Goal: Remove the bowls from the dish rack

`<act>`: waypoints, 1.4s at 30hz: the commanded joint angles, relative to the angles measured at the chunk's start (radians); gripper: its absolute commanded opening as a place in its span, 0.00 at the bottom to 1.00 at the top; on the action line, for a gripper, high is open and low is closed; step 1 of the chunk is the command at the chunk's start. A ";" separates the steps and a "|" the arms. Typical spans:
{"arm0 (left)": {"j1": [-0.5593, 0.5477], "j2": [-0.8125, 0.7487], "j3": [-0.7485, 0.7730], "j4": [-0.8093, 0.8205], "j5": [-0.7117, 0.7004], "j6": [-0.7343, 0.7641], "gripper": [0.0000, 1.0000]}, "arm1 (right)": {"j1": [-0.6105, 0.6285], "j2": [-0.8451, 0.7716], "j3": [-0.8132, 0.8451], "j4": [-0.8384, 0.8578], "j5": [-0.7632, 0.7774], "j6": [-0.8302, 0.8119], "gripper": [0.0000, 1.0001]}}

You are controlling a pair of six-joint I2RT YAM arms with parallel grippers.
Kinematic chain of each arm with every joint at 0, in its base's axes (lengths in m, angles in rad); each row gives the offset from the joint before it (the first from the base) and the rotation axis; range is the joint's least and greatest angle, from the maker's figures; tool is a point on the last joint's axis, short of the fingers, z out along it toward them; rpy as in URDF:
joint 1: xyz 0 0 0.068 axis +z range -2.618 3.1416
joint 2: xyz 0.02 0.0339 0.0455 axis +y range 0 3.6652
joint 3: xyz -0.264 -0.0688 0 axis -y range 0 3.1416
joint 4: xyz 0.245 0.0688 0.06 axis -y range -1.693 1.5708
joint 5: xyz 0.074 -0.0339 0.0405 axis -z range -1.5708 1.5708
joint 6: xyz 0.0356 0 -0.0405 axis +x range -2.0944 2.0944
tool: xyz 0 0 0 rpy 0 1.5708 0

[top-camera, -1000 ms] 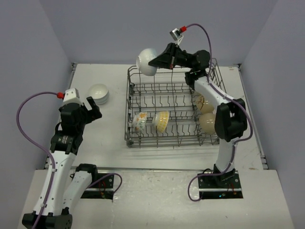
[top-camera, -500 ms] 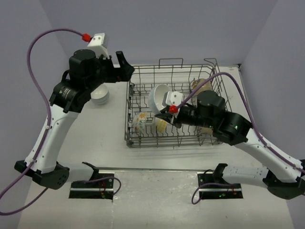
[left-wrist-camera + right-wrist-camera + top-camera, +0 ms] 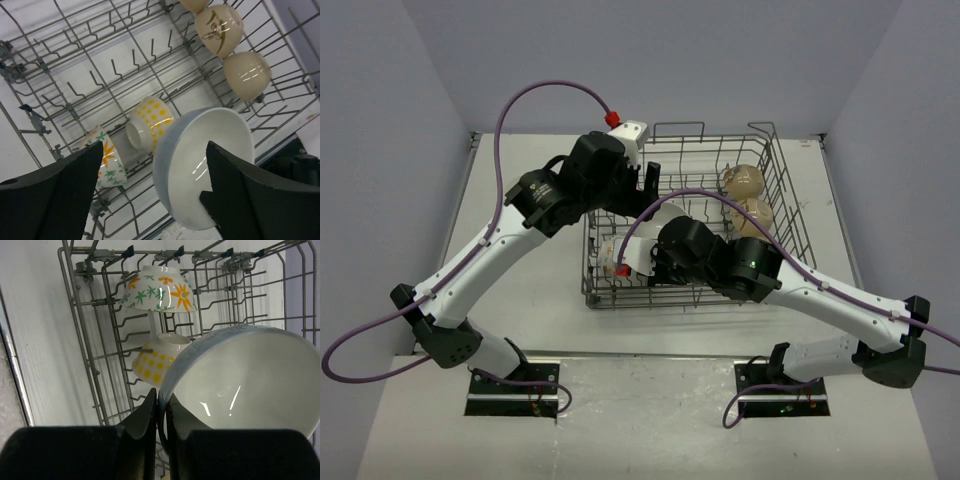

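Note:
The dish rack (image 3: 775, 160) stands on the table's right half. My right gripper (image 3: 161, 407) is shut on the rim of a plain white bowl (image 3: 245, 380), held tilted above the rack's middle (image 3: 667, 212). My left gripper (image 3: 154, 152) is open, its fingers (image 3: 240, 195) straddling that same white bowl (image 3: 200, 155) from above. Below it in the rack lie a floral bowl (image 3: 105, 160) and a yellow-dotted bowl (image 3: 150, 120). Three tan bowls (image 3: 742, 182) (image 3: 756, 216) sit at the rack's right side. Both arms cross over the rack.
Upright tines and side wires of the rack (image 3: 75, 75) surround the bowls. The rack's raised handle loop (image 3: 678, 128) stands at its far edge. The left arm (image 3: 510, 235) spans the table's left half. Grey walls close in the table on three sides.
The left arm swung from the table's left to above the rack. The right arm carried the white bowl from high at the back down over the rack's middle, between the left fingers.

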 commanded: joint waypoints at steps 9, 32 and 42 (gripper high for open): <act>-0.025 0.013 -0.139 -0.018 -0.078 0.036 0.57 | 0.008 -0.020 0.066 0.086 0.111 -0.045 0.00; 0.766 -0.017 -0.188 0.121 -0.067 -0.029 0.00 | -0.059 -0.303 -0.163 0.322 0.236 0.199 0.99; 0.978 0.260 -0.167 0.217 0.128 -0.046 0.00 | -0.061 -0.363 -0.208 0.362 0.168 0.234 0.99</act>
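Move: The plain bowl, gripped by its rim in the right hand, has its middle about 7 cm below the left hand, 4 cm back and 3 cm to its right; from the right hand it lies 4 cm ahead, 2 cm left and level. Roughly 26 cm below the left hand, the yellow-dotted bowl sits 1 cm ahead and 4 cm right, the floral bowl 1 cm ahead and 8 cm left. The bowl stack is 16 cm ahead, 31 cm left and 28 cm down. The left hand sinks about 6.5 cm with open fingers, closes them on the far-left rim of the plain bowl, then swings some 37 cm left and 15 cm forward towards the bowl stack, turning nearly 60 degrees counter-clockwise and dipping towards the end. The right hand holds its side of the rim nearly still until the left has it, then opens wide, lets go and draws up and to the right, rolling its left side up. ##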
